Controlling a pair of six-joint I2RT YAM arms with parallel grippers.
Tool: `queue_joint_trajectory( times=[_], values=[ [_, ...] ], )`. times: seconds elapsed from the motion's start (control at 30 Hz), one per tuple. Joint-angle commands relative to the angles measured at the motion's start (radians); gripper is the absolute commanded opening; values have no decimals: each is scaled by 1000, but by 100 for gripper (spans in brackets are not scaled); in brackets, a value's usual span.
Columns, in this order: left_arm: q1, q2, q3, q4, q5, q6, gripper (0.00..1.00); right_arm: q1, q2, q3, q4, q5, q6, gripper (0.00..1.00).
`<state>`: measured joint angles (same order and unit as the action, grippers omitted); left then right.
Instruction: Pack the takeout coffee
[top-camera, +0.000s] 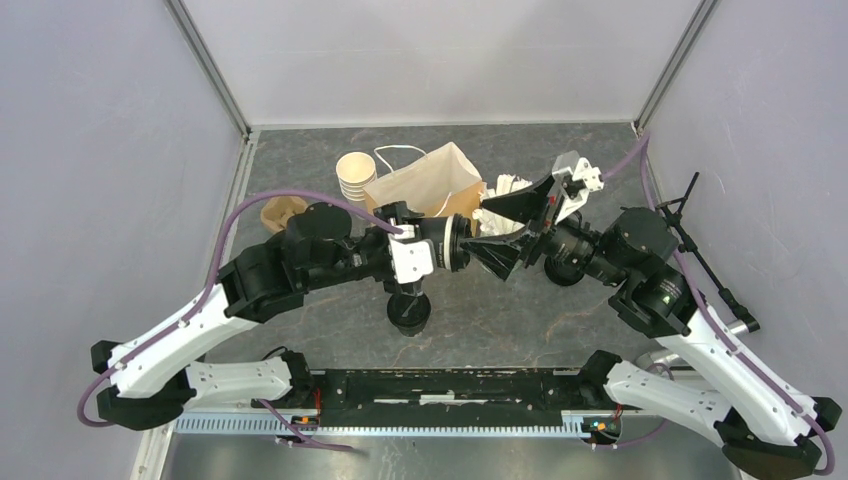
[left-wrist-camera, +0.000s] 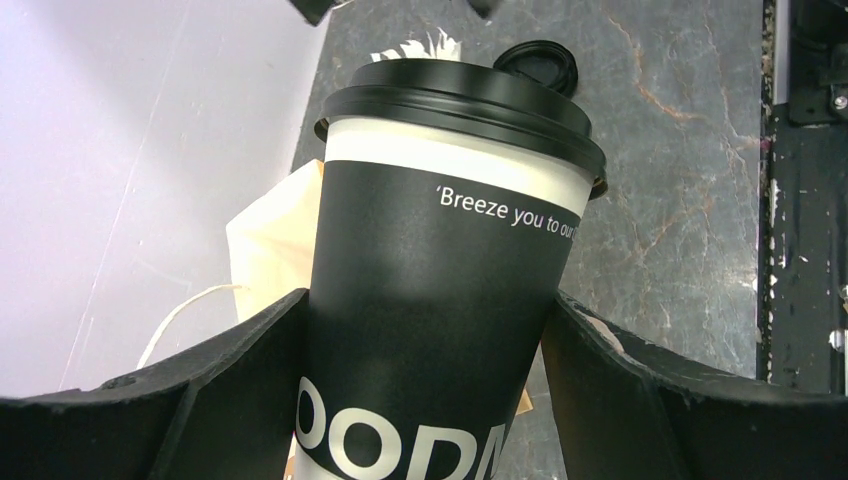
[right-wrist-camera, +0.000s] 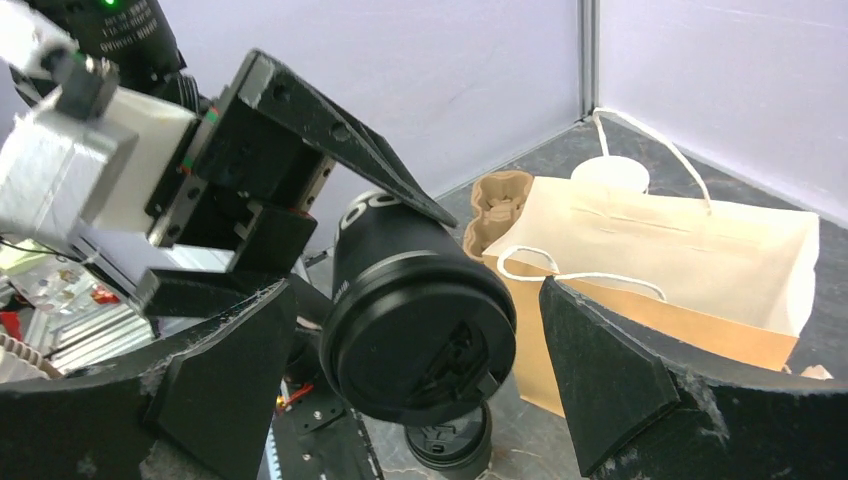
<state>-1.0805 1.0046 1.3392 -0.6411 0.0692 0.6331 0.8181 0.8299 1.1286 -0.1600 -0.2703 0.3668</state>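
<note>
A takeout coffee cup (left-wrist-camera: 440, 260), black-sleeved with a white band and a black lid (right-wrist-camera: 418, 345), hangs on its side above the table. My left gripper (left-wrist-camera: 428, 310) is shut on its body, one finger pressed to each side. The lid end points at my right gripper (right-wrist-camera: 420, 320), whose open fingers stand either side of the lid with gaps. In the top view the two grippers meet in front of the bag, left gripper (top-camera: 426, 241), right gripper (top-camera: 497, 232). A second lidded cup (top-camera: 408, 312) stands upright on the table below them, also visible as second cup (right-wrist-camera: 450, 445).
The brown paper bag (top-camera: 430, 185) stands open just behind the grippers. A stack of lidless cream cups (top-camera: 356, 175) is at its left, a brown cardboard carrier (top-camera: 280, 212) further left. White crumpled things (top-camera: 510, 190) lie right of the bag. Walls close in on the sides and at the back.
</note>
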Motion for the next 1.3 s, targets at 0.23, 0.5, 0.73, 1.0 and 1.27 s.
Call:
queue_joint_trajectory(
  times=[0.23,0.5,0.73,1.0,1.27],
  values=[
    [-6,-73,8,97,14,-23,72,4,-103,-158,114,-140,-390,98],
    [-7,-81,1,80,84,1,73,4,-55,-100,56,-192,-504,98],
    [-6,-72,2,56,107,33,73,4,-3,-41,14,-220,-536,98],
    [-6,-70,-5,0,100,84,73,5,3,-29,-20,-263,-555,98],
    [-6,-63,-11,-4,106,83,73,4,8,-11,-18,-260,-555,98]
  ],
)
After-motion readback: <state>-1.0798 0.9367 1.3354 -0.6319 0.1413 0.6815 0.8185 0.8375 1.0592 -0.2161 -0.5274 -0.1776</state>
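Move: The left hand already holds a lidded coffee cup on its side, with the lid about 5 cm to that hand's right. The wide-open right hand has this lid about 3 cm to its left and 5 cm below. From the right hand, the paper bag stands some 15 cm ahead, 8 cm left and 25 cm down; a second coffee cup stands about 3 cm back, 11 cm left and 32 cm down. Open right hand sinks about 5 cm, turning some 30 degrees towards the lid, while the left lifts the cup slightly. ##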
